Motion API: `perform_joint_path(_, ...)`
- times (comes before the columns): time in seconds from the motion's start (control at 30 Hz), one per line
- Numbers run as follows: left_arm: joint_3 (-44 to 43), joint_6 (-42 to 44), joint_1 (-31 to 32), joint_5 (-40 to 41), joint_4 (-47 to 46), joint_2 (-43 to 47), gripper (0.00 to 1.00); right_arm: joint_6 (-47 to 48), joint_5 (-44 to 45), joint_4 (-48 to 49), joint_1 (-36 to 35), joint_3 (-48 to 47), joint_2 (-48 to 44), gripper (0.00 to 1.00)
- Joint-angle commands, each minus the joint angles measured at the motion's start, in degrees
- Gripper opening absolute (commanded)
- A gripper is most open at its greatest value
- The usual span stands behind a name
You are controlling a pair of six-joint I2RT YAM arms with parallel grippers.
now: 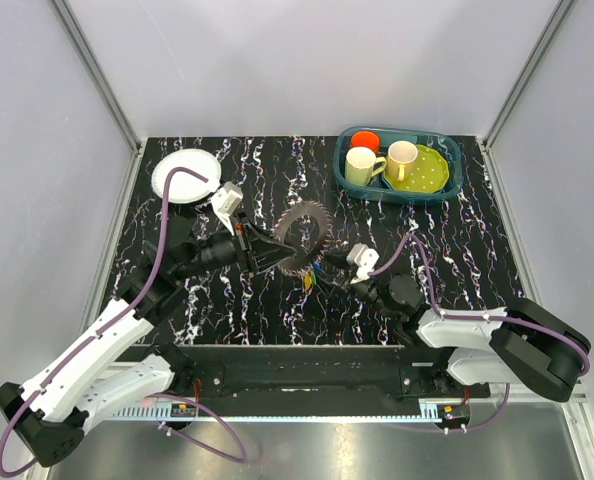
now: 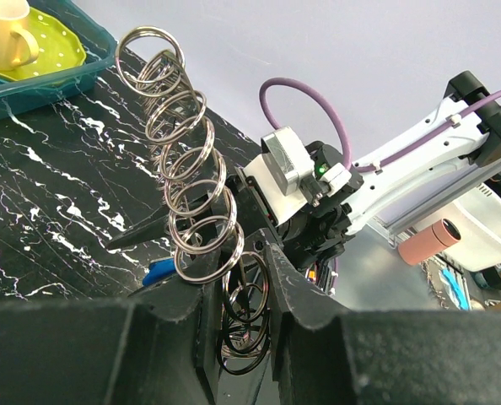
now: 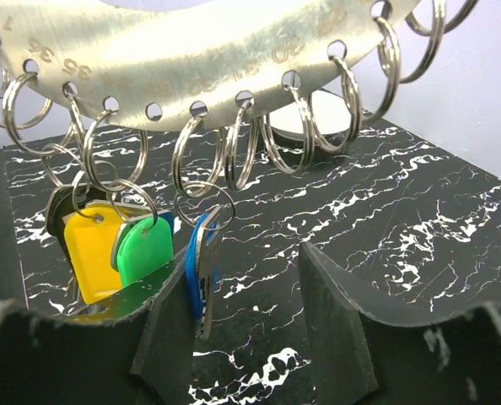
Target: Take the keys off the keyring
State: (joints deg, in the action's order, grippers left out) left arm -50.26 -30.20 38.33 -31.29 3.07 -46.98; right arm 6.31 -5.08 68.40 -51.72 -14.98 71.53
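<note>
The keyring (image 1: 302, 232) is a flat metal band (image 3: 191, 59) with numbered holes, and small split rings (image 2: 187, 181) hang from it. My left gripper (image 1: 267, 255) is shut on its left edge and holds it upright above the table; in the left wrist view several rings sit between the jaws (image 2: 238, 274). Several keys hang from the underside, among them yellow-headed (image 3: 90, 253), green-headed (image 3: 145, 245) and blue-headed (image 3: 202, 270) ones. My right gripper (image 3: 242, 270) stands open just below them. The blue key lies against the inner face of its left finger (image 3: 162, 321), with a wide gap to the other finger.
A white plate (image 1: 184, 177) lies at the back left. At the back right stands a teal tray (image 1: 457, 165) with three mugs (image 1: 362, 165) and a green dish. The table is black marble-patterned, with walls on three sides.
</note>
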Motion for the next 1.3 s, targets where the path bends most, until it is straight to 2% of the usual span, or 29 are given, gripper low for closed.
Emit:
perform_joint_path(0.0,-1.25,-0.83,-0.27,0.53,-5.0,1.72,0.0,-1.47,-0.01,6.65,-0.57,-1.45,0.81,0.54)
perform_joint_path(0.57,0.95,-2.67,-0.27,1.49,-6.85,3.12,0.0,-3.93,-1.07,7.01,-1.36,-3.39,0.63,0.52)
perform_joint_path(0.7,1.65,-3.38,-0.27,1.76,-7.64,3.65,0.0,-5.07,-0.63,7.27,-1.54,-3.21,0.63,0.47)
perform_joint_path(0.73,1.74,-3.29,-0.27,1.76,-7.73,3.83,0.0,-5.25,-0.46,7.53,-1.54,-3.12,0.72,0.45)
perform_joint_path(0.77,1.83,-3.38,-0.27,1.84,-7.73,3.74,0.0,-5.51,-0.28,7.8,-1.54,-3.04,0.63,0.3)
perform_joint_path(0.83,1.92,-3.29,-0.36,2.11,-7.29,4.09,0.0,-5.69,-0.19,7.36,-1.63,-2.77,0.11,0.1)
perform_joint_path(0.87,1.92,-2.94,-0.27,2.72,-6.85,4.18,0.0,-5.6,0.33,6.66,-1.63,-2.68,-0.33,0.03)
perform_joint_path(0.97,1.83,-0.75,-0.36,5.43,-3.61,4.88,0.0,-5.78,4.02,0.44,-1.63,-1.98,-4.19,0.0)
perform_joint_path(1.07,3.85,0.58,-0.8,9.3,-0.7,5.41,0.0,-4.99,4.73,-12.02,-1.63,-1.89,-11.83,0.0)
perform_joint_path(1.1,5.59,0.14,-1.14,9.75,-0.52,5.32,0.0,-4.73,4.73,-22.5,-1.63,-3.89,-16.2,0.0)
perform_joint_path(1.17,7.1,-0.74,-1.59,10.98,-0.34,5.06,0.0,-4.81,7.1,-34.59,-1.63,-7.76,-19.22,0.0)
perform_joint_path(1.2,8.76,-1.79,-1.76,11.51,-0.35,5.23,0.0,-4.2,7.71,-44.31,-1.63,-11.7,-20.36,0.0)
perform_joint_path(1.27,10.52,-2.93,-1.76,13.26,-1.57,5.67,0.0,-2.97,9.82,-50.44,-1.54,-14.54,-20.29,0.0)
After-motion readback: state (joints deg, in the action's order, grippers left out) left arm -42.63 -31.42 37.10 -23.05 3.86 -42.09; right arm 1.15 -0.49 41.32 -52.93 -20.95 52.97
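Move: The blue key hangs just off the right hand's open fingertips, about 1 cm back, 1 cm left and 1 cm up. The green key is some 3 cm back and 3 cm left of the hand, the yellow key about 4 cm back and 4 cm left, both level with it. The metal ring's middle is roughly 10 cm above, 3 cm ahead and 4 cm left. From the left hand, holding the small rings, the blue key is about 4 cm ahead, 6 cm right and 10 cm below. The blue key is pinched flat between the right fingers, which ease up about 2 cm and 1 cm left, then close from half open. With it held, the right hand pulls nearly 3 cm to the right while rising 2 cm more; the left keeps its grip on the rings and late on swings some 2 cm left and forward, dropping about 4 cm. ##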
